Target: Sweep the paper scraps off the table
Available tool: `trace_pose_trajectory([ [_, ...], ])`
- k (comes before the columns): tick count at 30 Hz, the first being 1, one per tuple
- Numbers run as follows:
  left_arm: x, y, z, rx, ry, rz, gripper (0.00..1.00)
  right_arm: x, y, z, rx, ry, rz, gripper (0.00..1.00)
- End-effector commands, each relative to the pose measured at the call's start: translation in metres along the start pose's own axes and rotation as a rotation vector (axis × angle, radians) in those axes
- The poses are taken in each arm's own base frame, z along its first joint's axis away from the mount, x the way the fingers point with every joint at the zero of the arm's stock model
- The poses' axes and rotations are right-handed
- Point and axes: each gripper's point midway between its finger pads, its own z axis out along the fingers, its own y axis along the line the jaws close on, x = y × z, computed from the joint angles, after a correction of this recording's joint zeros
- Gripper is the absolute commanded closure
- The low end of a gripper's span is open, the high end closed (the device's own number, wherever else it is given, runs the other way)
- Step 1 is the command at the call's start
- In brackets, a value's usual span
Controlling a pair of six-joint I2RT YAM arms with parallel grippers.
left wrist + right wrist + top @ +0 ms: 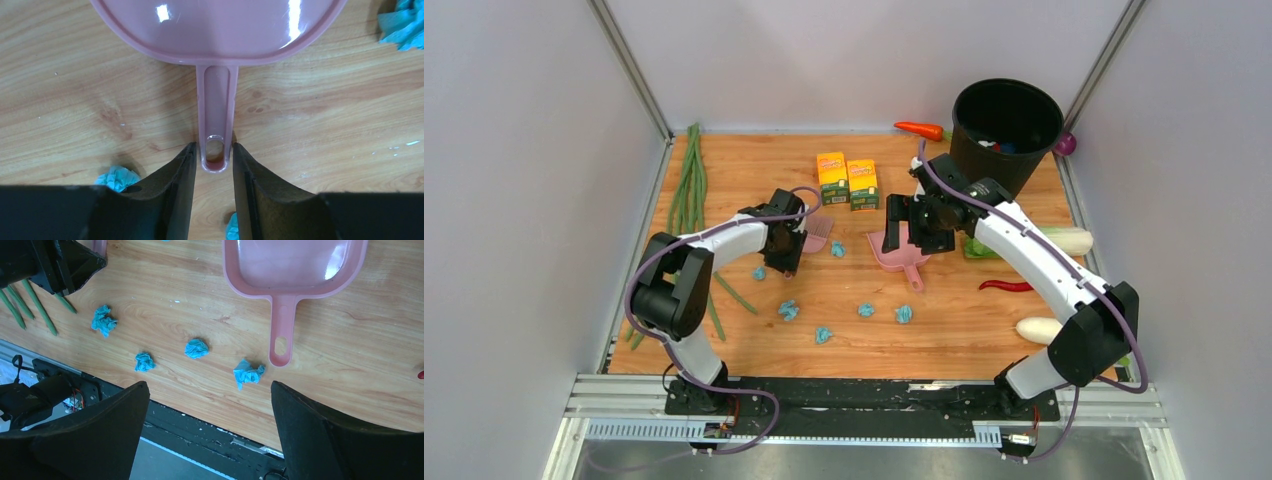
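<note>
Several light-blue paper scraps (788, 310) lie scattered over the wooden table (964, 340); the right wrist view shows some (196, 348) near the front edge. Two pink dustpans rest on the wood. My left gripper (786, 250) is low at the left pan (817, 232). Close up, its narrowed jaws (214, 145) flank the tip of that pan's handle (217, 110) with thin gaps either side, so it is open. Scraps (117, 177) lie beside its fingers. My right gripper (916, 222) hovers wide open and empty (209, 385) above the second dustpan (295, 265).
A black bucket (1007, 120) stands at the back right. Two yellow boxes (846, 182) sit mid-back. Green beans (689, 185) run along the left edge. A carrot (919, 130), red chili (1006, 286) and white radishes (1039, 328) lie on the right.
</note>
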Motion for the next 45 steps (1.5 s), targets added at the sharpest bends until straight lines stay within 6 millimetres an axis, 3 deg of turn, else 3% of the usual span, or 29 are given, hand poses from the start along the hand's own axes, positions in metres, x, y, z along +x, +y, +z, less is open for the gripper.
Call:
trace_pose_trajectory([
  [1,0.003,0.003,0.005,-0.011,0.002,0.022,0.59,0.000,0.008,-0.014,-0.033,-0.022,0.010,0.05],
  [7,0.008,0.003,0.012,-0.008,0.022,0.019,0.58,-0.001,0.012,-0.017,-0.049,-0.025,0.016,0.05],
  [11,0.007,0.001,0.013,0.000,0.021,0.022,0.81,0.000,0.012,-0.017,-0.052,-0.024,0.019,0.05],
  [13,0.004,0.000,0.008,-0.002,0.019,0.027,0.99,0.000,0.012,-0.018,-0.052,-0.026,0.017,0.05],
  [18,-0.024,-0.002,-0.038,-0.002,-0.083,0.008,1.00,-0.010,0.017,-0.021,-0.067,-0.040,0.016,0.05],
  [22,-0.039,-0.015,-0.088,0.042,-0.157,-0.013,1.00,-0.035,0.043,-0.031,-0.263,-0.022,0.097,0.04],
  [27,-0.042,-0.025,-0.146,0.094,-0.245,-0.025,1.00,-0.085,0.083,-0.061,-0.516,-0.070,0.153,0.05],
  [33,-0.039,-0.025,-0.210,0.121,-0.362,-0.002,1.00,-0.117,0.115,-0.069,-0.669,-0.071,0.165,0.07],
  [39,-0.019,-0.027,-0.241,0.165,-0.398,0.031,1.00,-0.128,0.141,-0.065,-0.764,-0.064,0.156,0.09],
  [45,-0.003,-0.024,-0.247,0.164,-0.406,0.015,1.00,-0.109,0.179,-0.033,-0.774,0.018,0.104,0.09],
])
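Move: The brush handle stands between the left hand's open fingertips, its middle about 2 cm ahead of the hand point and level with it. The brush head is some 8 cm ahead and 3 cm to the right. One paper scrap lies about 5 cm to the left and level with the hand, another 8 cm straight back. From the right hand the handle is roughly 19 cm left, 6 cm ahead and 17 cm below; the dustpan is about 8 cm ahead, 1 cm right and as far below. The left fingers close and pinch the end of the brush handle, then lift the brush some 22 cm, drawing back about 6 cm late in the rise as the fingers tilt forward and rightward. Meanwhile the right hand, still wide open, climbs about 12 cm and goes left about 11 cm and forward 8 cm towards the raised brush, rolling its left side up some 40 degrees. ##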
